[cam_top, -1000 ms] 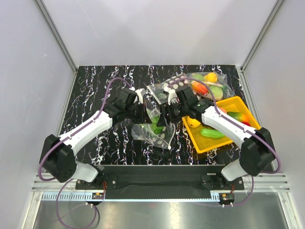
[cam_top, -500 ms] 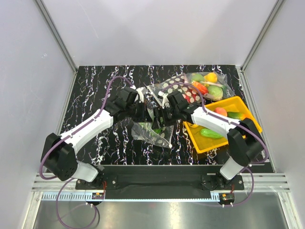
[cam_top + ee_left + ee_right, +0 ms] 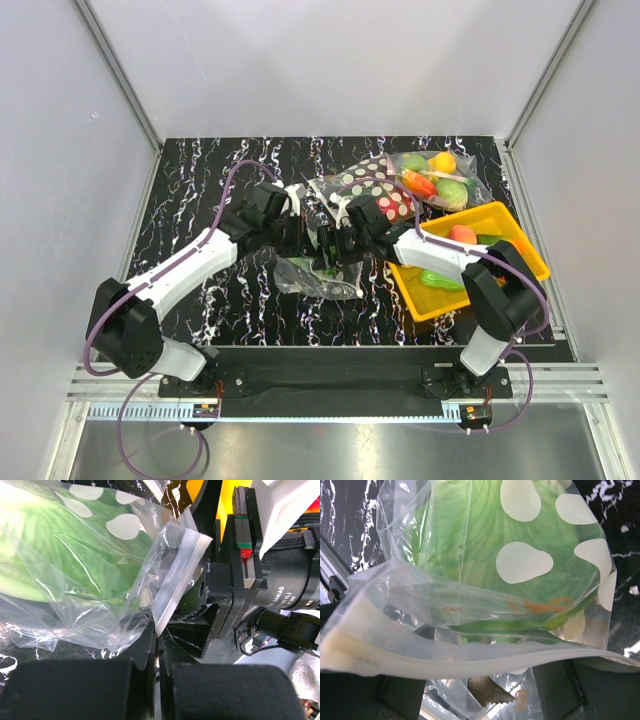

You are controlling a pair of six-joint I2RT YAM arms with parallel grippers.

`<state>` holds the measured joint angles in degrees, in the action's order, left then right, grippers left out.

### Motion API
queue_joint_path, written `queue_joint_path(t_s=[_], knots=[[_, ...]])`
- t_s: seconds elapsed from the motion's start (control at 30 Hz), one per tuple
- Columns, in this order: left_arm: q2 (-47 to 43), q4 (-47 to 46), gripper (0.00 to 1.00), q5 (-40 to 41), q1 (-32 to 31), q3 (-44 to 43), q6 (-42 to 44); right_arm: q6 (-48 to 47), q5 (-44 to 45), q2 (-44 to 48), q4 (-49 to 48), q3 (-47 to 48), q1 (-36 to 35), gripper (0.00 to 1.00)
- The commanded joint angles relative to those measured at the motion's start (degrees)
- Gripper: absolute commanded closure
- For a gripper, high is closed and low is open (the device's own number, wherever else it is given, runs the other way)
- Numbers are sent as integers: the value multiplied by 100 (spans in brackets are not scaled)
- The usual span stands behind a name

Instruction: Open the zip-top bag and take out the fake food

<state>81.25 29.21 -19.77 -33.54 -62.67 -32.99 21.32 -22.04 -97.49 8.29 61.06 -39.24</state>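
The zip-top bag (image 3: 322,280), clear with white dots, hangs between my two grippers over the black marbled table. Green lettuce (image 3: 75,565) fills it, and the lettuce (image 3: 485,540) also presses against the film in the right wrist view. Other fake food shows to the right. My left gripper (image 3: 159,632) is shut on one end of the zip strip (image 3: 175,580). My right gripper (image 3: 480,685) is open. Its fingers (image 3: 605,690) stand wide apart, with the zip strip (image 3: 470,660) running across in front of them. From above, the left gripper (image 3: 308,232) and right gripper (image 3: 338,243) nearly touch.
A yellow tray (image 3: 487,209) with a peach and a cucumber sits right of the grippers. Behind it lie a dark polka-dot bag (image 3: 385,195) and a clear bag of fruit (image 3: 440,180). Grey walls enclose the table.
The right gripper has moved left up to the bag's mouth and its fingers have spread wider. The left gripper kept its hold and the bag shifted slightly.
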Motion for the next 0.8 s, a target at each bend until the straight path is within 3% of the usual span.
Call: queue_joint_path(t_s=[0.0,0.1,0.23,0.5,0.67,0.77], knots=[[-4,-249,100,-291,-12,-210,-31,83,33,-76,-777,-24,-136,20],[-13,-302,100,-370,-12,-201,-67,109,-2,-208,-1215,20,-171,25],[-22,-311,100,-387,-12,-201,-84,153,-72,-367,-1462,90,-206,43],[-127,-293,100,-256,-4,-52,-58,162,-99,-306,-1296,214,-233,90],[-145,23,100,104,40,-34,38,-57,331,212,-866,196,-233,100],[-232,129,100,307,137,1,56,-189,551,476,-356,231,-233,100]])
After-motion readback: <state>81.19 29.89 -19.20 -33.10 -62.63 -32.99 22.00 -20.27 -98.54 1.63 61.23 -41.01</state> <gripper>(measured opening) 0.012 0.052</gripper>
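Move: The fake leafy green in the clear bag lies about 4 cm to the right hand's left, 2 cm ahead and 3 cm lower. From that hand the polka-dot bag is some 17 cm ahead, 11 cm right and 7 cm down; the cucumber in the tray is about 25 cm right, 3 cm back and 6 cm down. From the left hand, already pinching the bag's zip lip, the leafy green is roughly 4 cm ahead, 3 cm right and 10 cm down. The leafy green's leaf edge at the bag mouth is what the right hand reaches for: it slides left about 3 cm and slightly forward past the lip, its wide-open fingers closing almost fully on the leaf edge. Once nearly shut it starts back, about 1 cm to the right and 1 cm up. The left hand keeps its pinch on the zip lip and holds nearly still. ##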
